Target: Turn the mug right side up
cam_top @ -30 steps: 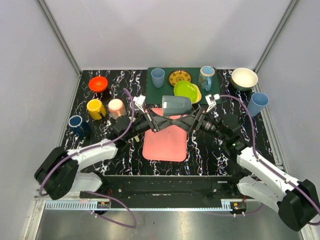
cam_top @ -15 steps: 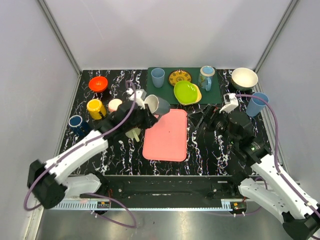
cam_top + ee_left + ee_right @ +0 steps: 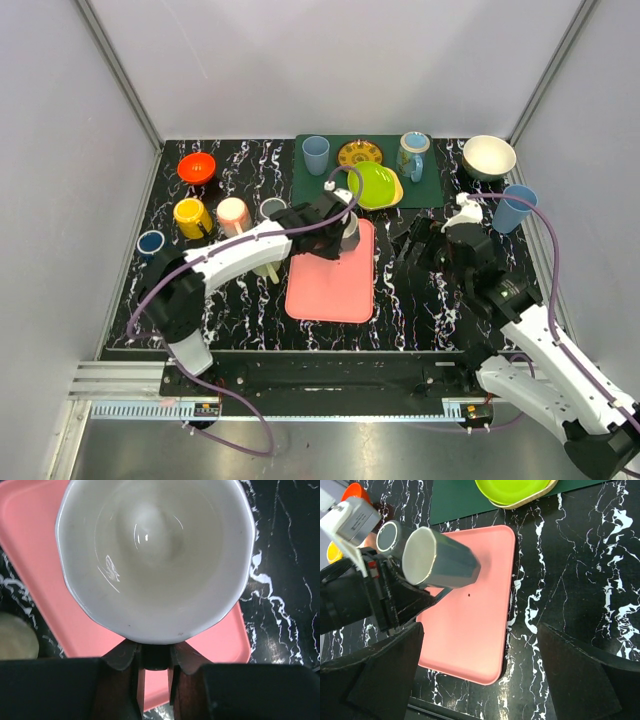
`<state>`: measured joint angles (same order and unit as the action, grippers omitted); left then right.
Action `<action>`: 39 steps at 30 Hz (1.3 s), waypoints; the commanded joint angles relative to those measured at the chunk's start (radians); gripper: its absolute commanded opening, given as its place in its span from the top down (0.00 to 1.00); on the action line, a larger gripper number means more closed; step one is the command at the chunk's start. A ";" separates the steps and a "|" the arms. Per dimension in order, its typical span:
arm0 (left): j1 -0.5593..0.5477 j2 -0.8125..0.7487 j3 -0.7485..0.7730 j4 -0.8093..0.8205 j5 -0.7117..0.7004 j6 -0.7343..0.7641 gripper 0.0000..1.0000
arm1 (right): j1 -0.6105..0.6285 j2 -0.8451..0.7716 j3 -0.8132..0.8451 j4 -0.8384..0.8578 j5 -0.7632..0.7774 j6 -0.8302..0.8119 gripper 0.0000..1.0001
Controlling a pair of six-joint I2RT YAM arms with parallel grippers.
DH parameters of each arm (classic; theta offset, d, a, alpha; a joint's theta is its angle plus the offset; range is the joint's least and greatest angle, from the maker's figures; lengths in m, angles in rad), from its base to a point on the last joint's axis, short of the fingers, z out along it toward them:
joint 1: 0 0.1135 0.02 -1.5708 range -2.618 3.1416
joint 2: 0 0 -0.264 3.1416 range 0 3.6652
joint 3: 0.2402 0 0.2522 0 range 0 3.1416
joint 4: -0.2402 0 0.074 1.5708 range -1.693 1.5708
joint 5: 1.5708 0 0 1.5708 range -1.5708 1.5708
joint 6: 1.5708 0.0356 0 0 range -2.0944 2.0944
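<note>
The grey mug (image 3: 347, 229) with a white inside (image 3: 150, 545) hangs over the far right part of the pink tray (image 3: 330, 285). My left gripper (image 3: 333, 226) is shut on its handle (image 3: 152, 656). In the right wrist view the mug (image 3: 445, 565) lies tilted on its side above the tray (image 3: 470, 630), its mouth turned towards the left wrist. My right gripper (image 3: 414, 238) is open and empty to the right of the tray, its fingers (image 3: 385, 665) spread wide.
On the green mat (image 3: 312, 188) are a blue cup (image 3: 316, 153), a patterned plate (image 3: 359, 155), a lime plate (image 3: 373, 183) and a teal mug (image 3: 412, 155). A cream bowl (image 3: 488, 157) and blue cup (image 3: 515, 207) stand right. Orange bowl (image 3: 196, 167), yellow mug (image 3: 190, 216), pink cup (image 3: 233, 213) and grey cup (image 3: 272, 208) stand left.
One second ago both grippers held the mug over the tray. The right gripper let go and drew back right. The left arm swung the mug left, then back over the tray.
</note>
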<state>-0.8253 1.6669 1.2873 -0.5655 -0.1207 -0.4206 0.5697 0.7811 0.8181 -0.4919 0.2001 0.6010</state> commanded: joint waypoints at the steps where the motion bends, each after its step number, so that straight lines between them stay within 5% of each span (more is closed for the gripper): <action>1: -0.017 0.071 0.142 0.061 -0.043 0.045 1.00 | 0.001 -0.031 0.009 -0.017 0.051 -0.017 0.00; 21: -0.023 0.378 0.466 -0.091 -0.120 0.118 0.99 | 0.002 -0.051 -0.040 -0.030 0.055 -0.018 0.00; 25: -0.023 0.390 0.492 -0.120 -0.125 0.123 0.75 | 0.002 -0.054 -0.037 -0.034 0.059 -0.023 0.00; 27: -0.024 0.373 0.485 -0.125 -0.132 0.118 0.51 | 0.001 -0.059 -0.033 -0.040 0.064 -0.024 0.00; 30: -0.025 0.323 0.454 -0.123 -0.143 0.112 0.37 | 0.004 -0.062 -0.030 -0.045 0.070 -0.026 0.00; 39: -0.029 -0.040 0.264 -0.129 -0.261 0.057 0.27 | 0.002 -0.059 -0.005 -0.068 0.169 -0.038 0.00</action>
<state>-0.8490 1.8996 1.6215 -0.7109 -0.2539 -0.3241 0.5697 0.7311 0.7776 -0.5407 0.2695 0.5819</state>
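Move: The left gripper already holds the mug by its handle, mouth up but leaning a little. The free spot near the pink tray's far right corner lies about 11 cm ahead of the hand, 8 cm right and 8 cm below. The green plate is roughly 20 cm ahead and 9 right, the grey cup 11 ahead and 13 left, and the cream mug 1 ahead and 16 left. From the right hand that spot is some 11 cm ahead, 7 left and 20 below. Bring the left gripper forward and to the right about 8 cm in all, sinking some 3 cm, to take the held mug to the tray's far right part below the green plate's near edge, rolling the hand's left side up about 10 degrees to level the mug. Then open the fingers to let go of the handle and ease up, back and left off it. ##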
